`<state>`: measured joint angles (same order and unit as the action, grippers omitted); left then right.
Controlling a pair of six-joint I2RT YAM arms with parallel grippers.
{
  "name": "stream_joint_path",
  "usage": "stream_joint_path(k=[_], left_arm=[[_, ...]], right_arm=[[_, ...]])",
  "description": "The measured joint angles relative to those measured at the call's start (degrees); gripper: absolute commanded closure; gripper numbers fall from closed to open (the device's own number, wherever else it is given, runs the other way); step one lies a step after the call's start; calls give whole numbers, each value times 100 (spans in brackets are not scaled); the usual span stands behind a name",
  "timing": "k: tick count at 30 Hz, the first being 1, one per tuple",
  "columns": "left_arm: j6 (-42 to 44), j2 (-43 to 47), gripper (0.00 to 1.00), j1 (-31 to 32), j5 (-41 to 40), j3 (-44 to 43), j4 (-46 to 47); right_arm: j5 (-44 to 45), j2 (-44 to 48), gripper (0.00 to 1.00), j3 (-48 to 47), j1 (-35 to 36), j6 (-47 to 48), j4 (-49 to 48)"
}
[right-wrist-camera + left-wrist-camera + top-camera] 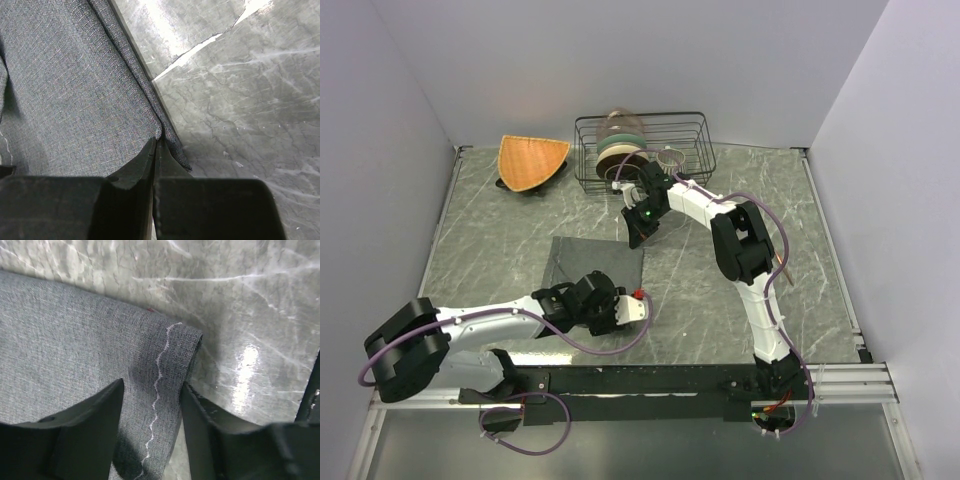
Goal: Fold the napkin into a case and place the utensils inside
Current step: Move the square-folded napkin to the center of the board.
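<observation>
The dark grey napkin (582, 262) lies flat on the marble table, left of centre. My left gripper (620, 302) is low at its near right corner. In the left wrist view the left gripper (152, 385) is open, its fingers either side of the napkin's (65, 340) folded, white-stitched edge. My right gripper (638, 236) reaches to the far right corner. In the right wrist view the right gripper (156, 140) is shut, pinching the napkin's (65, 90) layered edge. A slim copper-coloured utensil (786, 268) peeks out right of the right arm.
A black wire rack (695, 135) at the back holds stacked dishes (620, 150) and a metal cup (669, 158). An orange woven fan-shaped mat (532, 160) sits at the back left. White walls close in both sides.
</observation>
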<state>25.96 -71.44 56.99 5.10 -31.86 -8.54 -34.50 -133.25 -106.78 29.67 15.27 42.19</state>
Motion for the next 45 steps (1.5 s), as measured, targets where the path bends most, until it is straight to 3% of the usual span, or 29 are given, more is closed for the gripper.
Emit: stream_joint_path(k=[8,14,45], left_arm=[[35,-57,85,11,-66,72,92],[28,-68,94,33,-48,44,68],[-11,-739,95,752,-365,-579,-66]], right_arm=[[-2,0,100,0,-2,2,0],[-7,4,100,0,-11,22,4],[-146,376,100,660,-369,195,-103]])
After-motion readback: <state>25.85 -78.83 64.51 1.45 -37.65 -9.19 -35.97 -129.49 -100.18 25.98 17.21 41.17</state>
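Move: The square-folded napkin's near edge, by its near right corner, sits right between the left hand's open fingers, hardly 1 cm below; that corner is about 4 cm to the right and 1 cm back, and the napkin's middle some 10 cm ahead and 7 cm left. The right hand already pinches the far right corner: from it the board's centre is roughly 10 cm back and 2 cm left, the dish rack's middle about 21 cm straight ahead. The napkin's near edge gets pinched close to its near right corner as the left fingers sink half a centimetre and shut. Both hands then drag the napkin along the board to the right, towards the board's centre, by about 3.5 cm; the left one also eases back about 1.5 cm and turns some 5 degrees clockwise, while the right keeps its grip on the far corner. ##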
